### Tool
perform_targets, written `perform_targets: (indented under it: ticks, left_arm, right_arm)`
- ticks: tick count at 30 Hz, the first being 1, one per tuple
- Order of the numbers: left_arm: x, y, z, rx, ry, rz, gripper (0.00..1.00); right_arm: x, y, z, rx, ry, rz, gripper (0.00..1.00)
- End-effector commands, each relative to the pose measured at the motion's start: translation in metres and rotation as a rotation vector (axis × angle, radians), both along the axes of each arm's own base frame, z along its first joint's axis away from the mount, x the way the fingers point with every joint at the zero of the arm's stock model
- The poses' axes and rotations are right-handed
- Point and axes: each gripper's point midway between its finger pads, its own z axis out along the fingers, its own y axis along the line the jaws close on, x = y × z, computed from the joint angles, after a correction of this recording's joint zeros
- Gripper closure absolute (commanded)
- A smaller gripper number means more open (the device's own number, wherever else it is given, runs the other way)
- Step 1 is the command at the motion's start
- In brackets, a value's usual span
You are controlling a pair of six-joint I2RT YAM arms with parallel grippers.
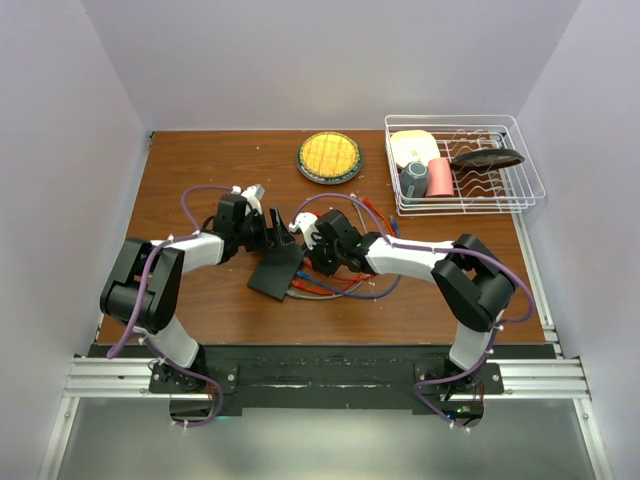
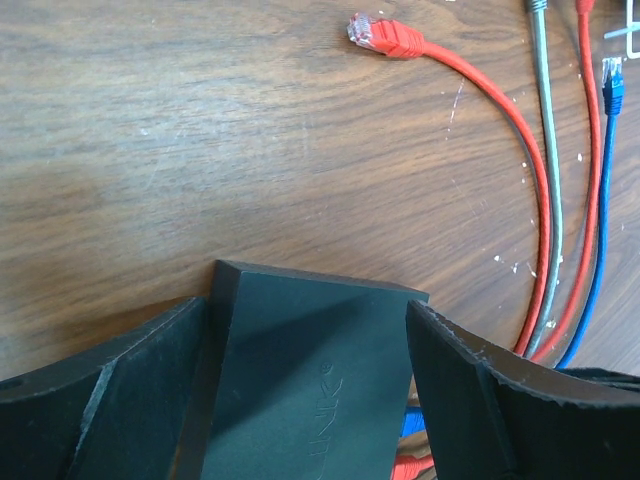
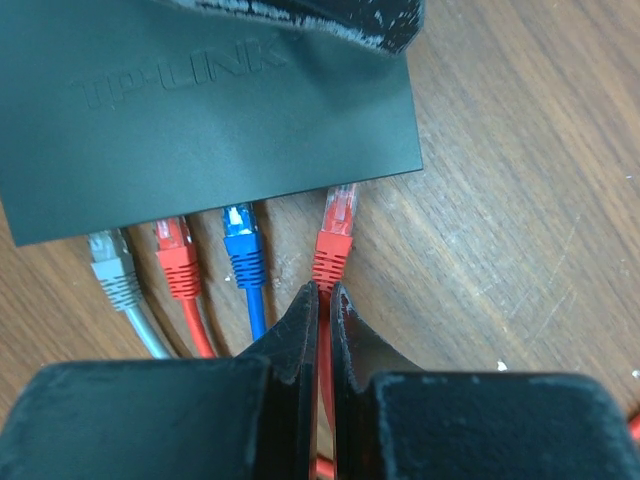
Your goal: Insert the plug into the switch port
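The switch [image 3: 220,110], a flat dark box, lies on the wooden table [image 1: 200,170] between the two arms. My left gripper [image 2: 310,310] straddles the switch [image 2: 300,380] with a finger against each side, shut on it. My right gripper [image 3: 324,290] is shut on a red cable just behind its plug [image 3: 336,235]. The plug's clear tip meets the port edge near the switch's right corner. Grey [image 3: 112,265], red [image 3: 176,255] and blue [image 3: 243,245] plugs sit in ports to its left. From above, the switch [image 1: 275,270] lies below the left gripper [image 1: 272,238] and beside the right gripper [image 1: 312,258].
Loose red, grey and blue cables [image 2: 560,220] curve over the table to the switch's right, with a free red plug [image 2: 385,35] at the far end. A round yellow dish [image 1: 329,157] sits at the back. A white wire rack [image 1: 530,180] with dishes stands back right.
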Motion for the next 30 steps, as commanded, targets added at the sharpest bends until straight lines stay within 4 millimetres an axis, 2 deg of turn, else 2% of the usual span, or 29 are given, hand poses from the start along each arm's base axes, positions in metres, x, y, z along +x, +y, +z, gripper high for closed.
perform_targets:
  ticks: [1, 5, 13, 23, 30]
  left_arm:
    - [-0.011, -0.011, -0.01, -0.015, 0.027, -0.085, 0.16]
    - [-0.012, -0.016, -0.01, -0.033, 0.012, -0.125, 0.21]
    - [-0.017, -0.025, -0.017, -0.059, 0.02, -0.203, 0.34]
    - [-0.015, -0.026, -0.017, -0.045, 0.004, -0.225, 0.34]
    - [-0.007, -0.023, -0.014, -0.011, -0.036, -0.224, 0.38]
  right_arm:
    - [0.01, 0.022, 0.007, 0.084, -0.074, 0.033, 1.0]
    - [0.014, 0.022, 0.004, 0.08, -0.088, 0.022, 1.0]
    - [0.027, 0.025, 0.019, 0.095, -0.15, 0.003, 1.0]
    - [0.023, 0.028, 0.029, 0.107, -0.166, 0.045, 1.0]
    - [0.026, 0.017, 0.031, 0.043, -0.207, 0.063, 1.0]
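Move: At the port side of the switch, the right hand already pinches the red plug by its boot; the empty port lies about 2 cm to its left, 1 cm ahead and 1 cm lower, the blue plug roughly 2 cm back and 1 cm left. From the left hand, at the switch's far end, the switch's middle is some 5 cm back and 1 cm left, the empty port about 2 cm back and 4 cm right, a loose red plug 7 cm ahead and 7 cm right. Lowering the held red plug about 1 cm beside the port side of the switch, the right hand then eases slightly forward, its fingers staying shut. Meanwhile the left hand reaches about 1.5 cm forward, sinks slightly and turns some 8 degrees clockwise, partly closing its fingers, one along the switch's rear side and the other over its top. ##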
